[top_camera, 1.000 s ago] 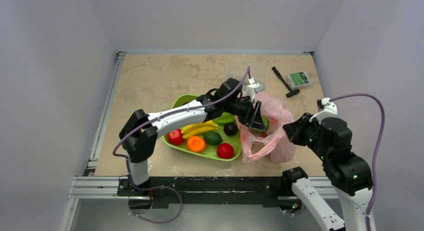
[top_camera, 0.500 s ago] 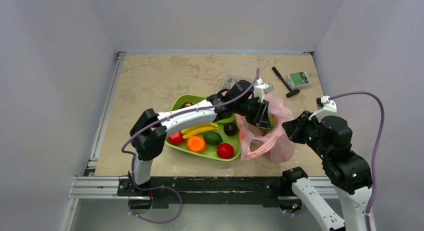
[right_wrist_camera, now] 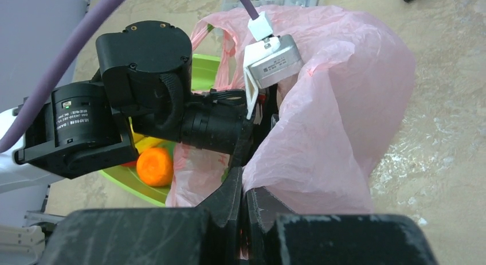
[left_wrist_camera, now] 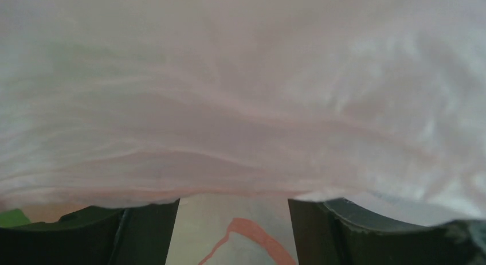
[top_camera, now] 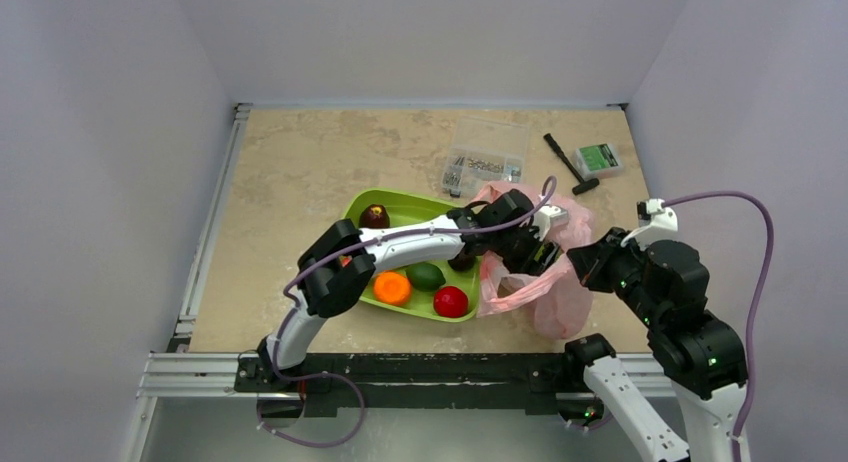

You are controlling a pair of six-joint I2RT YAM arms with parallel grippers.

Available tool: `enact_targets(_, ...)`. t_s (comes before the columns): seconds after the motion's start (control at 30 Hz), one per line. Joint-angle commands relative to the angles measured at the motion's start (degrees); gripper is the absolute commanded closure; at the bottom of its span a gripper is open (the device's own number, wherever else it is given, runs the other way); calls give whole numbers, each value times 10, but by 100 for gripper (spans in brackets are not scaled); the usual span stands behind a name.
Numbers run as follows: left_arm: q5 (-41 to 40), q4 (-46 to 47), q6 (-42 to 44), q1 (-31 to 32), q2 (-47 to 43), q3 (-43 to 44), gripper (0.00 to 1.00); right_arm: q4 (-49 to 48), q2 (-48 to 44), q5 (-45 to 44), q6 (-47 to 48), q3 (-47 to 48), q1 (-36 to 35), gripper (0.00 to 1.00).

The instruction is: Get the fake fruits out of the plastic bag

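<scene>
The pink plastic bag [top_camera: 556, 294] lies right of the green tray [top_camera: 412, 204]. My left gripper [top_camera: 536, 250] reaches into its mouth. In the left wrist view the left gripper [left_wrist_camera: 232, 205] is open with pale bag film with a red mark between the fingers [left_wrist_camera: 143, 233], and pink film [left_wrist_camera: 240, 104] fills the view. A faint green tint shows through it. My right gripper [right_wrist_camera: 243, 191] is shut on the bag's edge [right_wrist_camera: 321, 133] and holds it up; it also shows in the top view [top_camera: 588, 264]. A dark red fruit [top_camera: 375, 217] lies on the tray. A bit of yellow banana [right_wrist_camera: 148, 143] shows under the left arm.
On the tray lie an orange fruit [top_camera: 392, 287], a dark green fruit [top_camera: 425, 275] and a red fruit [top_camera: 451, 301]. Behind the bag are a clear parts box [top_camera: 487, 160], a black tool [top_camera: 570, 164] and a small green-topped box [top_camera: 600, 159].
My left arm has swung right and down, from above the tray's edge into the bag's mouth. The bag has shifted with it. The right gripper keeps its hold.
</scene>
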State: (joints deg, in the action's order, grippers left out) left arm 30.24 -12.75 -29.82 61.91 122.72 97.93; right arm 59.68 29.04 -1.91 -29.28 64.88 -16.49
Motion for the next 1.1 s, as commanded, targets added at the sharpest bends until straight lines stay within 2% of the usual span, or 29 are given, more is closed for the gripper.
enact_targets(0.0, 9, -53, 99, 21, -31, -11, 30, -5, -6, -7, 17, -7, 0, 100)
enact_targets(0.17, 20, -62, 132, 39, -30, -32, 25, -5, -11, -10, 16, -20, 0, 100)
enact_targets(0.33, 8, -26, 129, 44, -42, -85, 21, -8, -10, -21, 7, -35, 0, 100)
enact_targets(0.43, -30, 1, 107, 46, -38, -95, 15, -24, -12, -19, -2, -43, 0, 100)
enact_targets(0.57, -106, 66, 65, 60, -37, -109, 12, -23, -14, -23, -5, -43, 0, 100)
enact_targets(0.67, -177, 128, 16, 68, -48, -134, 15, -18, -21, -30, -7, -44, 0, 100)
enact_targets(0.77, -204, 192, -24, 71, -55, -158, 18, -17, -28, -31, -11, -50, 0, 100)
enact_targets(0.87, -251, 190, -26, 82, -51, -156, 10, -16, -31, -33, -12, -53, 0, 100)
enact_targets(0.97, -286, 191, -29, 95, -39, -150, 8, -17, -30, -34, -8, -57, 0, 100)
enact_targets(1.07, -359, 161, -20, 118, -21, -129, 3, -22, -29, -31, -7, -63, 0, 100)
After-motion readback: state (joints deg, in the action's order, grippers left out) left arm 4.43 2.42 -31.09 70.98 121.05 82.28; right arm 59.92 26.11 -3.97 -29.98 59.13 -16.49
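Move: The left hand is already inside the mouth of the plastic bag. The bag's floor lies about 10 cm below it, roughly 2 cm back and 1 cm to its right; no fruit can be made out in there. Outside, the dark fruit in the green tray is some 17 cm to its left and level with it, the red fruit 19 cm left and 8 cm back. From the right hand, which still holds the rim, the bag's floor is about 26 cm below, 1 cm ahead and 3 cm left. With pink plastic still draped over its wrist, the left hand digs down about 7 cm towards the bag's floor, first swinging some 5 cm back and slightly left, then forward and right again. Its fingers spread from part open to almost fully open as the wrist turns the fingertips forward, roughly 25 degrees on the return stroke. The right hand keeps its shut grip on the rim and lowers it about 3 cm. ##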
